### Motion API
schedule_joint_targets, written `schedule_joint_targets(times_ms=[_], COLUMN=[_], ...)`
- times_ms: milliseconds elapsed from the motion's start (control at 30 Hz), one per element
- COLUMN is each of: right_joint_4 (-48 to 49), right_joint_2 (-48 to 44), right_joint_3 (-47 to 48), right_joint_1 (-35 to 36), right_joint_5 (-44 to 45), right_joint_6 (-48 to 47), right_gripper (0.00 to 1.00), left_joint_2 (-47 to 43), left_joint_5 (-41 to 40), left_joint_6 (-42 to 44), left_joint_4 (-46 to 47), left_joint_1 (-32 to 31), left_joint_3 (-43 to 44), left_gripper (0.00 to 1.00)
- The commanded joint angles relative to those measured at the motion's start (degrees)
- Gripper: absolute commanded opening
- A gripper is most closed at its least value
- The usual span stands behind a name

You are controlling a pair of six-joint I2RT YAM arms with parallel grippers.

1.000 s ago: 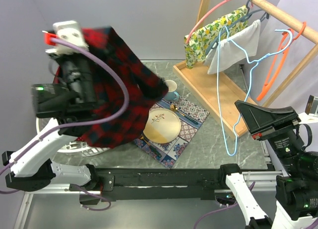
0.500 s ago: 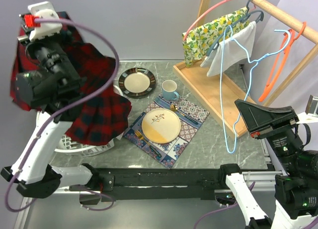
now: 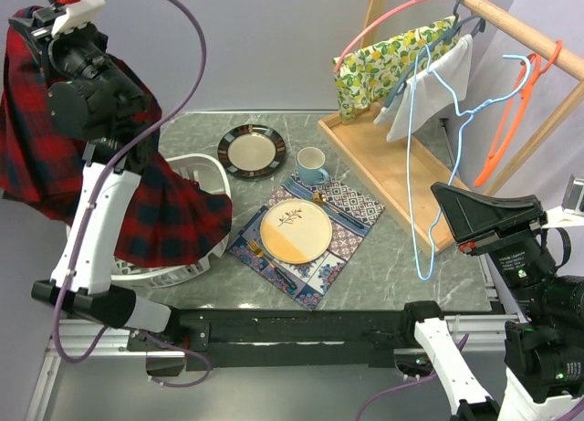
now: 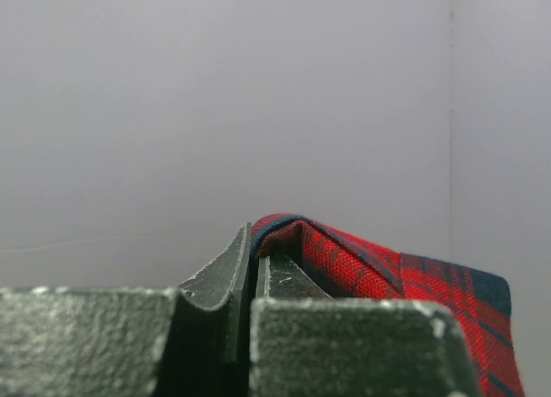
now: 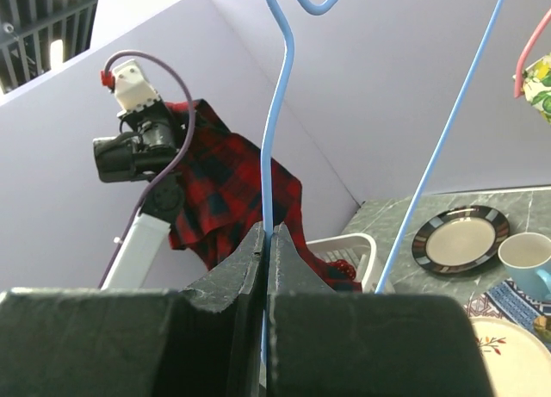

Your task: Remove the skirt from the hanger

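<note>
The skirt (image 3: 173, 222) is red and dark plaid cloth. It hangs from high at the far left down into the white basket (image 3: 193, 168). My left gripper (image 4: 252, 242) is shut on a folded edge of the skirt (image 4: 413, 276), up near the back wall. The hanger (image 3: 408, 165) is thin light-blue wire, bare, held up off the wooden rail at the right. My right gripper (image 5: 267, 235) is shut on the hanger (image 5: 277, 113), whose wire runs up from between the jaws. The right wrist view shows the skirt (image 5: 225, 175) draped behind the left arm.
A patterned placemat (image 3: 333, 247) carries a cream plate (image 3: 296, 230). A dark-rimmed plate (image 3: 251, 152) and a blue cup (image 3: 313, 163) stand behind it. The wooden rack (image 3: 392, 170) holds a lemon-print cloth (image 3: 383, 63), a white cloth (image 3: 436, 88) and an orange hanger (image 3: 511, 120).
My left arm has swung the skirt from over the table's middle up and to the far left, uncovering the dark-rimmed plate. The right arm and hanger have stayed put.
</note>
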Motion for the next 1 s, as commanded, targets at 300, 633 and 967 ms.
schedule_joint_targets(times_ms=[300, 633, 967], right_joint_4=[3.28, 5.65, 5.04], right_joint_2=[-2.91, -3.70, -4.31], right_joint_3=[0.25, -2.56, -3.26], right_joint_1=[0.14, 0.06, 0.06], right_joint_5=[0.47, -0.05, 0.91], right_joint_6=[-1.85, 0.17, -0.45], right_gripper=[0.00, 0.00, 0.00], left_joint_2=[-0.64, -6.69, -17.93], left_joint_5=[8.71, 2.55, 14.49], left_joint_6=[-4.71, -23.16, -59.88], left_joint_4=[2.81, -12.30, -49.45], left_joint_1=[0.94, 0.76, 0.50], left_joint_3=[10.03, -6.86, -10.64], left_gripper=[0.01, 0.01, 0.01])
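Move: Almost straight below the left hand, about 55 cm down, stands the basket; the plaid skirt is already pinched in that hand and hangs over it. The dark-rimmed plate lies roughly 32 cm farther out and 29 cm to the hand's right on the table, the cream plate some 44 cm to its right and barely 2 cm farther out. From the right hand, which still holds the blue hanger, the basket is about 69 cm to the left, 21 cm ahead and 45 cm below. Flicking the pinched plaid skirt, the left hand first rises and draws back about 5 cm, then swings forward past its start and sinks quickly, some 15 cm from the top of the swing, towards the basket and drifting a little right. On the way down the wrist turns clockwise about 20 degrees and tips down slightly; its fingers keep their hold. ##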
